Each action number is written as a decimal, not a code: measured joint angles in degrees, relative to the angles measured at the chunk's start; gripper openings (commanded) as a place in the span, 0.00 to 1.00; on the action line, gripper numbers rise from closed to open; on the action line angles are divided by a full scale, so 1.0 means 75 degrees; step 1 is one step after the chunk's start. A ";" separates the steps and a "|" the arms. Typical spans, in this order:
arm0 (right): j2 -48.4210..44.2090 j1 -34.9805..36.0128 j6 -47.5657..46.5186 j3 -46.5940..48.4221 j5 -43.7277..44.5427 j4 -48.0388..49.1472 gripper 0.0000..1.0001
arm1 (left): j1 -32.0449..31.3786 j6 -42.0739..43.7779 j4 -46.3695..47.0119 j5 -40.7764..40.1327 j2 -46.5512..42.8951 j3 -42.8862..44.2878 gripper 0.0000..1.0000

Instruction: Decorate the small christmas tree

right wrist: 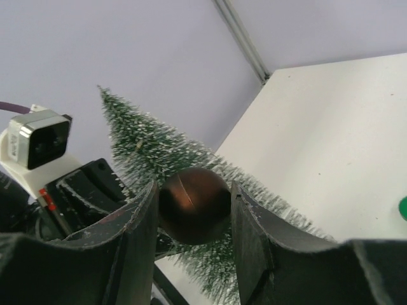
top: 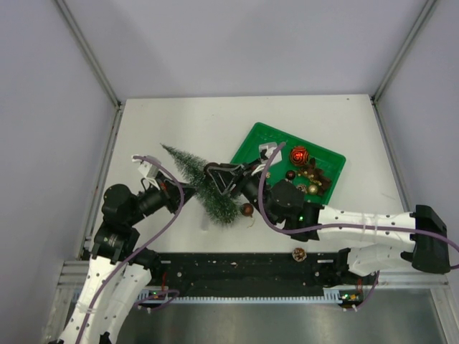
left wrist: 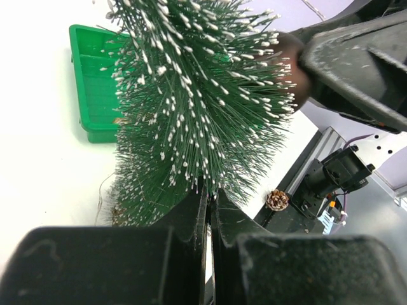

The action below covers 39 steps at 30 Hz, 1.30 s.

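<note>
The small christmas tree [top: 204, 183], dark green with frosted bristles, is held at a slant, its tip toward the far left. My left gripper [top: 191, 190] is shut on its lower part; in the left wrist view the jaws [left wrist: 210, 194] pinch together under the bristles [left wrist: 191, 95]. My right gripper [top: 217, 179] is shut on a brown ball ornament [right wrist: 194, 204], pressed against the tree's side [right wrist: 146, 149]. In the left wrist view the ball [left wrist: 289, 63] touches the bristles at upper right.
A green tray [top: 254, 140] at the right holds a red ball [top: 299, 154] and several gold and brown ornaments. Another brown ball [top: 247, 209] sits by the tree's wide end. A pine cone [top: 298, 254] lies on the near rail, also visible as pine cone [left wrist: 277, 199].
</note>
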 measured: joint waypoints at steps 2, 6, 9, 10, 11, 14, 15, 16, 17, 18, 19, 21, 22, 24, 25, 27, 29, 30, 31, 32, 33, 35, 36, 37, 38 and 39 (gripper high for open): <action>-0.0020 0.0000 -0.0061 -0.0082 0.0160 0.0009 0.41 | 0.0000 0.0003 -0.0003 -0.0003 -0.0044 -0.0009 0.00; -0.0117 0.0003 -0.0108 -0.0286 0.0341 -0.0067 0.44 | 0.0000 0.0000 -0.0003 -0.0003 -0.0064 -0.0023 0.00; -0.0236 0.0003 -0.0087 -0.0460 0.0408 -0.0146 0.45 | 0.0000 -0.0017 -0.0003 0.0000 -0.0064 -0.0023 0.00; -0.0274 0.0003 -0.0076 -0.0519 0.0428 -0.0169 0.45 | 0.0000 -0.0023 -0.0003 -0.0003 -0.0064 -0.0023 0.00; -0.0303 0.0003 -0.0047 -0.0568 0.0452 -0.0172 0.46 | 0.0000 -0.0035 -0.0003 -0.0003 -0.0064 -0.0023 0.00; -0.0318 0.0003 -0.0023 -0.0597 0.0475 -0.0178 0.47 | 0.0000 -0.0052 0.0000 -0.0003 -0.0064 -0.0026 0.00; -0.0318 0.0003 -0.0023 -0.0597 0.0475 -0.0175 0.47 | 0.0000 -0.0061 0.0000 -0.0003 -0.0064 -0.0026 0.00; -0.0318 0.0003 -0.0023 -0.0597 0.0469 -0.0175 0.48 | 0.0000 -0.0073 0.0000 -0.0003 -0.0064 -0.0026 0.00; -0.0318 0.0003 -0.0023 -0.0597 0.0463 -0.0175 0.49 | 0.0000 -0.0076 -0.0003 -0.0003 -0.0064 -0.0026 0.00; -0.0318 0.0003 -0.0023 -0.0597 0.0452 -0.0172 0.50 | 0.0000 -0.0079 0.0000 -0.0003 -0.0064 -0.0026 0.00; -0.0321 0.0003 -0.0020 -0.0597 0.0437 -0.0172 0.51 | 0.0000 -0.0082 0.0000 -0.0003 -0.0064 -0.0026 0.00; -0.0323 0.0003 -0.0009 -0.0597 0.0382 -0.0172 0.53 | 0.0000 -0.0087 0.0000 -0.0003 -0.0064 -0.0026 0.00; -0.0335 0.0003 0.0015 -0.0597 0.0332 -0.0172 0.55 | 0.0000 -0.0093 0.0000 -0.0003 -0.0064 -0.0026 0.00; -0.0385 0.0003 0.0047 -0.0597 0.0236 -0.0172 0.59 | 0.0000 -0.0102 0.0000 0.0000 -0.0064 -0.0026 0.00; -0.0420 0.0003 0.0061 -0.0597 0.0184 -0.0172 0.60 | 0.0000 -0.0102 0.0000 0.0000 -0.0061 -0.0026 0.00; -0.0507 0.0003 0.0079 -0.0597 0.0073 -0.0169 0.63 | 0.0000 -0.0102 0.0000 0.0000 -0.0061 -0.0026 0.00; -0.0586 0.0003 0.0099 -0.0597 0.0009 -0.0169 0.63 | 0.0000 -0.0105 0.0000 0.0000 -0.0061 -0.0026 0.00; -0.0615 0.0003 0.0099 -0.0595 -0.0023 -0.0169 0.64 | 0.0000 -0.0105 0.0003 0.0000 -0.0061 -0.0026 0.00; -0.0638 0.0003 0.0111 -0.0595 -0.0058 -0.0169 0.64 | 0.0000 -0.0105 0.0003 0.0000 -0.0061 -0.0026 0.00; -0.0650 0.0003 0.0119 -0.0595 -0.0073 -0.0175 0.64 | 0.0000 -0.0105 0.0003 0.0000 -0.0061 -0.0026 0.00; -0.0662 0.0003 0.0125 -0.0595 -0.0085 -0.0175 0.64 | 0.0000 -0.0105 0.0003 0.0000 -0.0061 -0.0026 0.00; -0.0685 0.0003 0.0163 -0.0595 -0.0093 -0.0181 0.64 | 0.0000 -0.0105 0.0003 0.0000 -0.0061 -0.0026 0.00; -0.0699 0.0003 0.0172 -0.0595 -0.0093 -0.0192 0.64 | 0.0000 -0.0105 0.0006 0.0000 -0.0061 -0.0026 0.00; -0.0717 0.0003 0.0172 -0.0595 -0.0093 -0.0210 0.64 | 0.0000 -0.0102 0.0006 0.0000 -0.0061 -0.0026 0.00; -0.0746 0.0003 0.0172 -0.0595 -0.0090 -0.0245 0.64 | 0.0000 -0.0105 0.0006 0.0000 -0.0061 -0.0026 0.00; -0.0778 0.0003 0.0169 -0.0595 -0.0079 -0.0300 0.64 | 0.0000 -0.0102 0.0006 0.0000 -0.0061 -0.0026 0.00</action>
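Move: At the tree's right flank, the right hand still holds a brown ball; the christmas tree's middle lies about 3 cm to its left, 2 cm back and 6 cm below. Another brown ball is low by the tree's foot, roughly 8 cm right and 2 cm back of that hand, some 30 cm down; the green bin is about 13 cm ahead, 21 cm right and 33 cm down. From the left hand, shut on the tree, its middle lies some 3 cm right and 1 cm ahead. Lowering the held brown ball about 3 cm down the tree's right side while easing 2 cm to the right, the right hand pauses beside the branches. There its fingers open from under half to nearly two-thirds and let go of the ball, then it backs up about 2 cm, drawing back a little with the fingers still apart. The left hand stays put and keeps its grip on the tree. ##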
